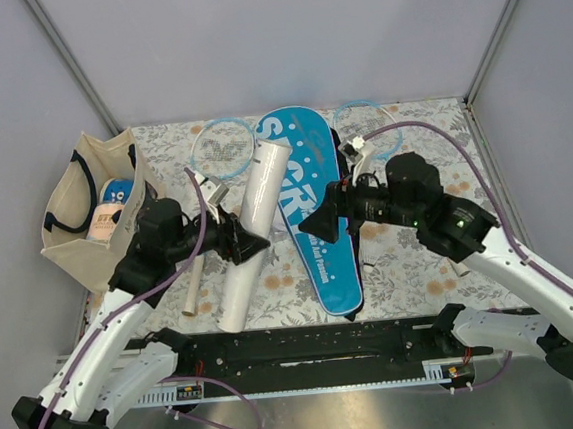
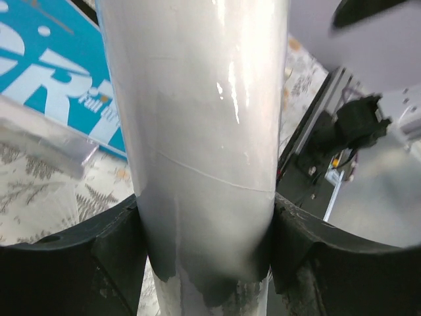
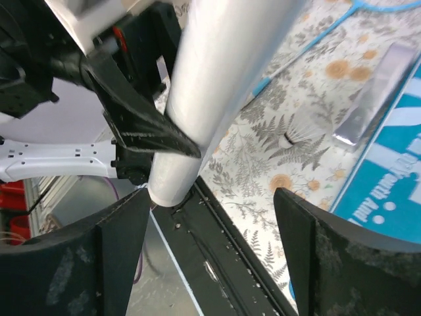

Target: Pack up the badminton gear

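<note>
The long white tube (image 1: 264, 181) is held slanted above the floral table, its near end at the black rail. My left gripper (image 1: 257, 244) is shut on the tube (image 2: 204, 131), one finger pressed on each side (image 2: 207, 243). The blue "SPORT" cover (image 1: 316, 187) lies just right of it. My right gripper (image 1: 309, 222) hovers open over the cover's left edge, with nothing between its fingers (image 3: 210, 243). Two light-blue rackets (image 1: 222, 147) (image 1: 369, 127) lie at the back. A small white shuttlecock (image 3: 299, 137) rests on the cloth between the tube (image 3: 223, 79) and the cover (image 3: 388, 191).
A beige tote bag (image 1: 65, 209) with black handles stands at the left, with packets inside. A white racket handle (image 1: 192, 283) lies left of the tube. The black rail (image 1: 318, 342) runs along the near edge. Grey walls close in the back and sides.
</note>
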Available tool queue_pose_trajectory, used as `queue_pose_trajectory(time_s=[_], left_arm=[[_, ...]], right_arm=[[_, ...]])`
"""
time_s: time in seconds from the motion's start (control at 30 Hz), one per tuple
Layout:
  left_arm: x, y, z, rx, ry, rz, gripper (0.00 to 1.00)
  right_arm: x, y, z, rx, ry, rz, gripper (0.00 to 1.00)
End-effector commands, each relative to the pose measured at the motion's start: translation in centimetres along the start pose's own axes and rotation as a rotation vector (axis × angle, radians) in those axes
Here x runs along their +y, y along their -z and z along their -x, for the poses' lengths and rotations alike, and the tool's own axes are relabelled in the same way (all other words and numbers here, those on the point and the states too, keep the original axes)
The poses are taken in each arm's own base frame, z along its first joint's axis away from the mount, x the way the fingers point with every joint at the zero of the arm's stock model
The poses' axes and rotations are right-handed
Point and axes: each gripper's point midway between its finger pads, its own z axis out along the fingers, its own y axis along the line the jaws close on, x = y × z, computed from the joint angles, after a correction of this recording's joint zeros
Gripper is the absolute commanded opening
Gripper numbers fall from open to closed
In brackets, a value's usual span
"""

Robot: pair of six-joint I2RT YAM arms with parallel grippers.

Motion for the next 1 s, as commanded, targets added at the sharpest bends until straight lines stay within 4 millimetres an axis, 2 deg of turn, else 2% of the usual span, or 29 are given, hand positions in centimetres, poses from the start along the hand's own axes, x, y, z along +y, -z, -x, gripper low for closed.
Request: queue_pose_trajectory(time_s=[0.0, 0.13, 0.37, 0.63, 0.97], left_arm=[[0.3, 1.0, -1.3, 0.038, -0.171, 0.032, 0.48], [0.0, 1.2, -2.2, 0.024, -0.278, 0.03, 0.48], [-0.2, 1.6, -2.8, -0.028, -0.409, 0.021, 0.47], [-0.7, 1.4, -3.2, -0.024, -0.421, -0.021, 0.46], [-1.1, 1.2, -3.5, -0.02, -0.429, -0.054, 0.46]], right_arm=[[0.5, 3.6, 2.8, 0.017, 0.145, -0.059, 0.79], [2.7, 5.2, 6.8, -0.038, 0.222, -0.035, 0.66], [5.0, 4.9, 9.5, -0.01, 0.228, 0.065, 0.63], [5.6, 2.4, 8.8, 0.082, 0.208, 0.164, 0.61], [3.3, -0.1, 9.7, 0.086, 0.234, 0.117, 0.61]])
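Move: Some 14 cm ahead of the empty right hand, about 8 cm to its left and 5 cm higher, is the raised far end of the white tube, which the left hand already grips near its middle; from the left hand that tube end lies about 16 cm ahead, 5 cm right and 9 cm up. On the table, some 28 cm below the right hand, lie the blue racket bag, 20 cm ahead and level sideways; the clear pouch, 23 cm ahead and 8 cm left; and the shuttlecock, 13 cm ahead and 15 cm left. Lifting about 12 cm while drifting slightly right, the right hand then sinks some 4 cm and comes left and about 2 cm forward towards the tube's raised end, turning slightly counter-clockwise, its fingers closing partway but still apart. The left hand keeps its grip, drops about 4 cm and draws back some 3 cm, tilting the tube's far end up by roughly 15 degrees, then holds. ##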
